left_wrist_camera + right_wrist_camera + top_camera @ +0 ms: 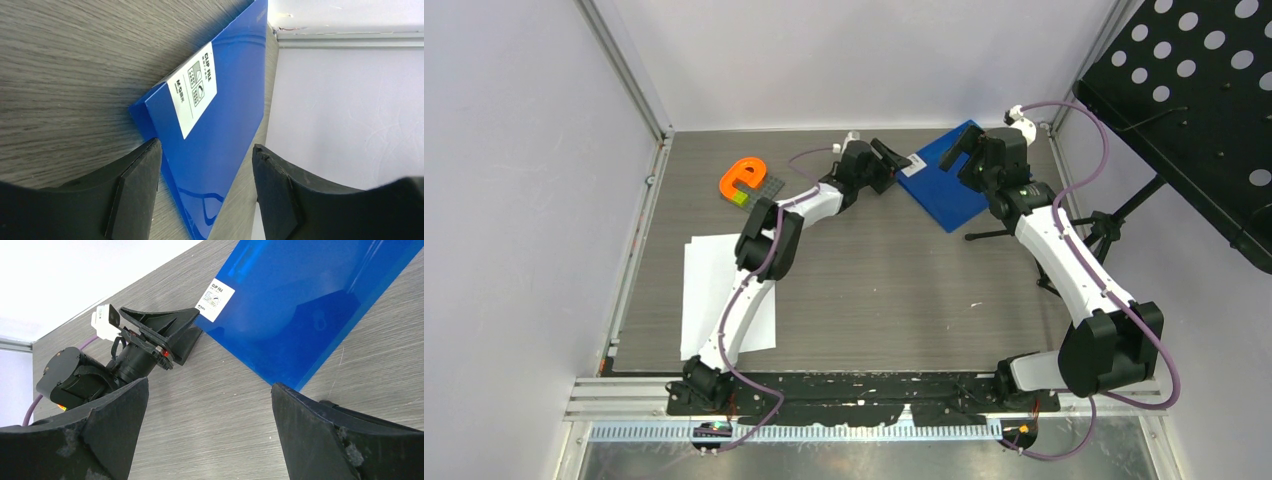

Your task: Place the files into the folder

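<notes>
The blue folder (944, 178) lies shut and flat at the back right of the table, with a white label (194, 95) at its left corner. My left gripper (902, 160) is open at that corner. In the left wrist view the gripper (206, 145) straddles the folder (230, 115), and the left fingertip (147, 165) is close against its edge. My right gripper (959, 152) hangs open over the folder's far side. Only bare table lies between its fingers (210, 385), with the folder (300, 305) just ahead. The files (714, 290), white sheets, lie at the near left, partly under the left arm.
An orange C-shaped piece (744, 177) sits on a small grey plate (767, 186) at the back left. A black perforated stand (1194, 110) rises on a tripod (1104, 225) beyond the table's right edge. Pale walls enclose the left and back.
</notes>
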Action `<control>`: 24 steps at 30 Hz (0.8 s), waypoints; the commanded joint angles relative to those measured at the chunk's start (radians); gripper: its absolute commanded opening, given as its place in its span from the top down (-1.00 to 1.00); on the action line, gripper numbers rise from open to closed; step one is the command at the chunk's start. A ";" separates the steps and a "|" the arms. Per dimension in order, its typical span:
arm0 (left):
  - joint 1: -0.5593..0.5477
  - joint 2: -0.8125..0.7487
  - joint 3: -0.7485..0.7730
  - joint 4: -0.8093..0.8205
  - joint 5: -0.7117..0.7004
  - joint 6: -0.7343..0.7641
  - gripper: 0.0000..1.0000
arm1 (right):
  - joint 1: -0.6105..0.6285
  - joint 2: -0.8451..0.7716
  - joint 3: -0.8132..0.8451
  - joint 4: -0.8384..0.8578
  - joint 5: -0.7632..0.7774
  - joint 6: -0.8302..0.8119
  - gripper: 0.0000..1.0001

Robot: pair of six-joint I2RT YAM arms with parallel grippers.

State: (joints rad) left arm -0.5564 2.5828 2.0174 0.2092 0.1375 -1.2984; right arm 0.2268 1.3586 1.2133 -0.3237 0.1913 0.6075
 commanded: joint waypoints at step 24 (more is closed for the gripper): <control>-0.067 0.096 0.095 0.035 -0.107 -0.213 0.39 | -0.012 -0.018 0.009 0.015 -0.026 -0.015 -0.94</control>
State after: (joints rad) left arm -0.6174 2.6698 2.0983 0.2008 0.0628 -1.4620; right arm 0.2203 1.3586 1.2133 -0.3237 0.1722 0.6025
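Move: The folder lies flat, its middle about 17 cm to the right of the left hand, 4 cm ahead and some 4 cm lower. The label at its left corner is only about 5 cm to the right and 6 cm ahead, while the tip of the tripod leg lies roughly 16 cm right and 12 cm back. The folder's middle is about 18 cm ahead of the idle right hand, 4 cm to its right and 21 cm below. The left fingers come up against the folder's near-left edge, just short of the label corner, and push it along: the hand goes about 3.5 cm to the right while sinking 2 cm. They narrow around the edge from two-thirds open to about two-fifths, quickest at the end, one on its near-left side and one over the top. ##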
